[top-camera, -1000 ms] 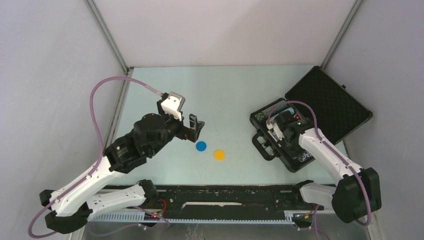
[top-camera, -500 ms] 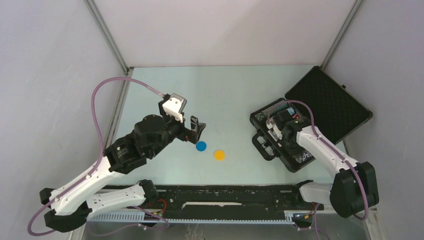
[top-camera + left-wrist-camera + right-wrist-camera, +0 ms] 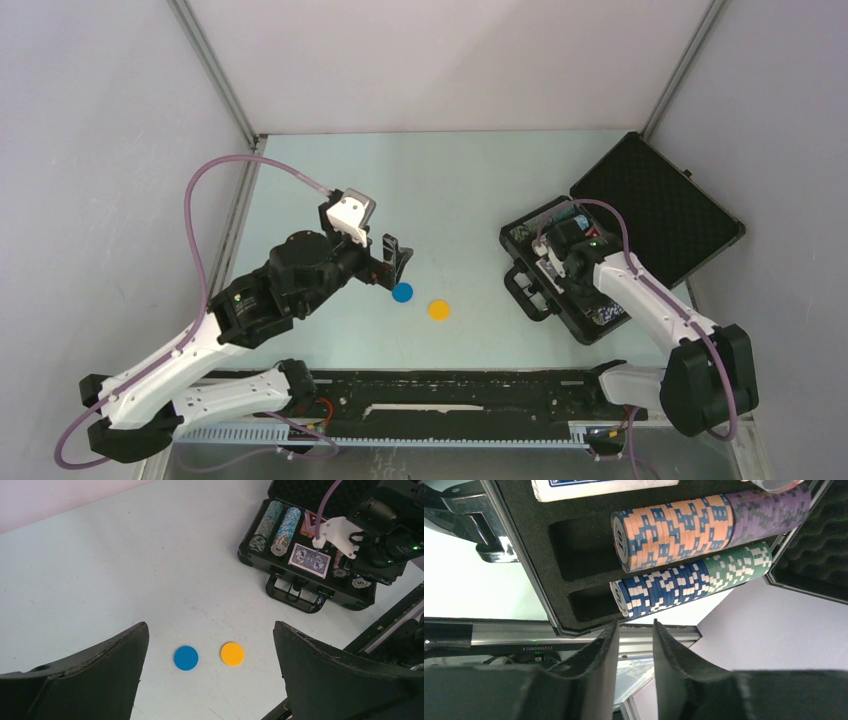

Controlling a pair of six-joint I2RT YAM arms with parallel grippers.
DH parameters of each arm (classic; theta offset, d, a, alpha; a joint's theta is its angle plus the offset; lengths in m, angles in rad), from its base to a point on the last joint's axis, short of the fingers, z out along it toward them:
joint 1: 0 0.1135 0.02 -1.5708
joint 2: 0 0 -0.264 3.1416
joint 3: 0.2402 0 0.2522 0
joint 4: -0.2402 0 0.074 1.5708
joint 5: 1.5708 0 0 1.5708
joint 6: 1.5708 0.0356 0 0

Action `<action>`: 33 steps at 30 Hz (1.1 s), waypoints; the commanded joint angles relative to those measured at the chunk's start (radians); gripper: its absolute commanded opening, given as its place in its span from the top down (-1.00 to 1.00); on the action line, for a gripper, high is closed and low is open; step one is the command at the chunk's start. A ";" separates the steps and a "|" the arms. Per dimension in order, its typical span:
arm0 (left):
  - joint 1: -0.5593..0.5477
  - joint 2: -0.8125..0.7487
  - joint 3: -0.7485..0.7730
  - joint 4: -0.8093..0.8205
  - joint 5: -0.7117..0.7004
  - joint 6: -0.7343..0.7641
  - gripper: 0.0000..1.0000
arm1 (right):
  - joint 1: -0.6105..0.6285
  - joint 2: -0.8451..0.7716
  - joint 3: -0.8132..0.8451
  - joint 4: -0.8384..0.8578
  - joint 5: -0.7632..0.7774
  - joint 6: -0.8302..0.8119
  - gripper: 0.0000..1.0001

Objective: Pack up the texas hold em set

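The black case [image 3: 517, 247] lies open at the right, its foam lid [image 3: 660, 205] tipped back. In the left wrist view the case [image 3: 257, 560] holds rows of chips [image 3: 280, 525], the blue-backed card deck [image 3: 310, 560] and a red marker [image 3: 312, 520]. A blue disc [image 3: 402, 291] and a yellow disc [image 3: 438, 309] lie on the table. My left gripper [image 3: 397, 258] is open and empty just above and left of the blue disc [image 3: 186, 658]; the yellow disc [image 3: 232, 653] is to the right of the blue one. My right gripper [image 3: 635, 623] hovers over the case, jaws narrowly apart, empty, near the chip rows [image 3: 659, 592].
The case handle [image 3: 520, 290] sticks out toward the discs. A black rail [image 3: 450, 385] runs along the table's near edge. Walls and metal posts [image 3: 215, 80] close in the left, far and right sides. A clear disc [image 3: 774, 484] shows at the edge of the right wrist view.
My left gripper has hardly moved. My right arm has stayed nearly in place over the case. The discs have not moved.
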 commanded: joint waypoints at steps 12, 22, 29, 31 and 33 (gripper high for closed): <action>0.063 0.032 -0.034 0.035 -0.016 0.015 -1.00 | 0.100 -0.450 0.072 0.104 -0.152 0.022 0.24; 0.243 0.042 -0.077 0.085 -0.064 0.009 -1.00 | 0.207 -0.491 0.103 0.440 -0.401 0.248 -0.94; 0.280 0.079 -0.030 0.078 -0.077 -0.010 -1.00 | 0.076 -0.412 0.076 0.625 -0.876 0.615 -0.99; 0.283 0.093 0.019 0.060 -0.042 -0.035 -1.00 | -0.026 -0.426 0.022 0.683 -1.024 0.717 -0.99; 0.284 0.103 0.064 0.050 -0.002 -0.064 -1.00 | -0.136 -0.451 -0.051 0.759 -1.171 0.796 -0.99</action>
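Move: The yellow disc lies about 33 cm to the right hand's left, nearly level with it fore and aft and some 8 cm lower. The blue disc lies about 41 cm left and 3 cm ahead of that hand, the card deck in the case about 6 cm left and 5 cm ahead, and the case handle some 13 cm left and 2 cm ahead. From the left hand, the yellow disc is about 7 cm right, 1 cm back and 32 cm below. Heading for the two loose discs, the empty right hand first rises out of the case, then sweeps left across its handle side, about 19 cm left and 16 cm up, slightly forward. Its fingers spread from about a third to wide open while the wrist swings them from pointing down to forward-left. The left hand, still open and empty, shifts about 7 cm forward and 5 cm left, sinking a little and turning counter-clockwise. ##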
